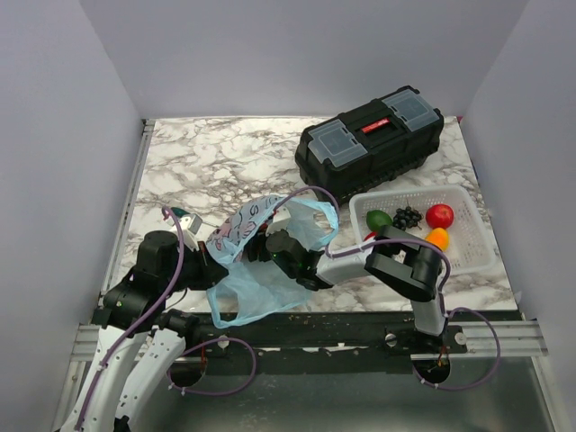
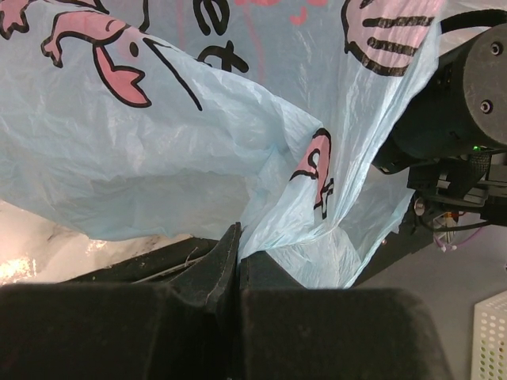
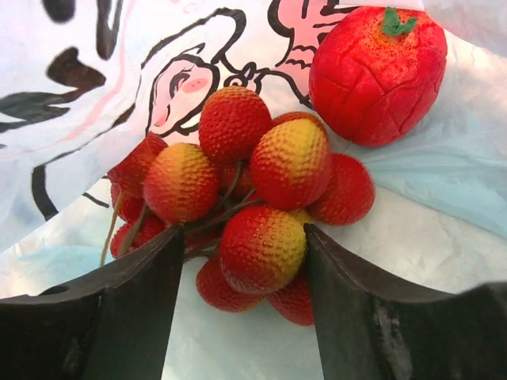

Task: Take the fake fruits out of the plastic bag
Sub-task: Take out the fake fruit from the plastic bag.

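Observation:
The light-blue plastic bag (image 1: 247, 270) with pink figures lies crumpled at the table's near edge. My left gripper (image 2: 236, 237) is shut on a fold of the bag (image 2: 198, 142), holding it up. My right gripper (image 3: 244, 233) is inside the bag, open. Its jaws stand on either side of a bumpy red-and-yellow fruit cluster (image 3: 261, 182); the right finger touches one fruit and the left finger stands a little apart. A round red fruit (image 3: 376, 71) lies on the bag beyond the cluster. From above, the bag hides only the right gripper's fingers.
A white mesh basket (image 1: 477, 256) at the right holds a green fruit (image 1: 379, 219), dark grapes (image 1: 407, 216), a red fruit (image 1: 439, 215) and an orange one (image 1: 437, 238). A black toolbox (image 1: 369, 135) stands behind it. The right arm's wrist (image 2: 467, 87) is close to the bag.

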Robot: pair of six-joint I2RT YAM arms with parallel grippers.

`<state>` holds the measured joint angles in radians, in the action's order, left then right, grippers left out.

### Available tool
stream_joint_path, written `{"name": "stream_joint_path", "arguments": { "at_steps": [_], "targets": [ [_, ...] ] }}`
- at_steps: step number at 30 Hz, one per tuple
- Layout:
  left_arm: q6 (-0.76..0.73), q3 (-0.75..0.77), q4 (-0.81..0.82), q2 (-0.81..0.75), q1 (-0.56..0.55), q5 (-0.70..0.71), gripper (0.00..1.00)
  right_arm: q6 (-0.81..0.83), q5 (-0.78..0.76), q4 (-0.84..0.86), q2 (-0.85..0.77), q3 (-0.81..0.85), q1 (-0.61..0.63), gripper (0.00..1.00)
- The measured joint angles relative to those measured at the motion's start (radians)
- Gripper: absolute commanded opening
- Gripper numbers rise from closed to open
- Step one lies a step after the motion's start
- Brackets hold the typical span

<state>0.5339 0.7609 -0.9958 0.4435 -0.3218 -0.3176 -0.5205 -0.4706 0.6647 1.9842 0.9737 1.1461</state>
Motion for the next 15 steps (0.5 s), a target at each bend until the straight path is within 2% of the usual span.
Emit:
{"name": "stream_joint_path", "arguments": {
  "at_steps": [7, 11, 15],
  "targets": [
    [-0.003, -0.004, 0.004, 0.002, 0.000, 0.000, 0.00, 0.017, -0.002, -0.001, 0.000, 0.000, 0.000, 0.28],
    [-0.003, -0.005, 0.005, 0.003, 0.000, 0.000, 0.00, 0.029, -0.003, -0.002, -0.016, -0.017, 0.000, 0.16],
    [-0.003, -0.005, 0.005, 0.005, 0.000, 0.000, 0.00, 0.038, -0.002, -0.024, -0.100, -0.071, 0.000, 0.11]
  ]
}}
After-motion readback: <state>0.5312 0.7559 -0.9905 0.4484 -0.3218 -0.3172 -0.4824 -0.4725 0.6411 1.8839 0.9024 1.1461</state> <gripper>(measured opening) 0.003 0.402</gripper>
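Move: Inside the bag, one spotted red-yellow lychee sits right between the open fingers of the right hand, its bunch centred about 2 cm ahead and 2 cm to the left. The tomato lies some 8 cm straight ahead at about the same height, and the pinched bag rim is roughly 12 cm back, 10 cm left and 12 cm higher. From the left hand, the bunch lies about 14 cm ahead, 8 cm right and 12 cm below. Closing around the near lychee, the right hand first stays in place while its fingers narrow from well open until they stop on the fruit's two sides. Keeping that pinch, it draws to the right and up, about 2.5 cm in all, away from the tomato. The left hand keeps the bag rim pinched and still. ##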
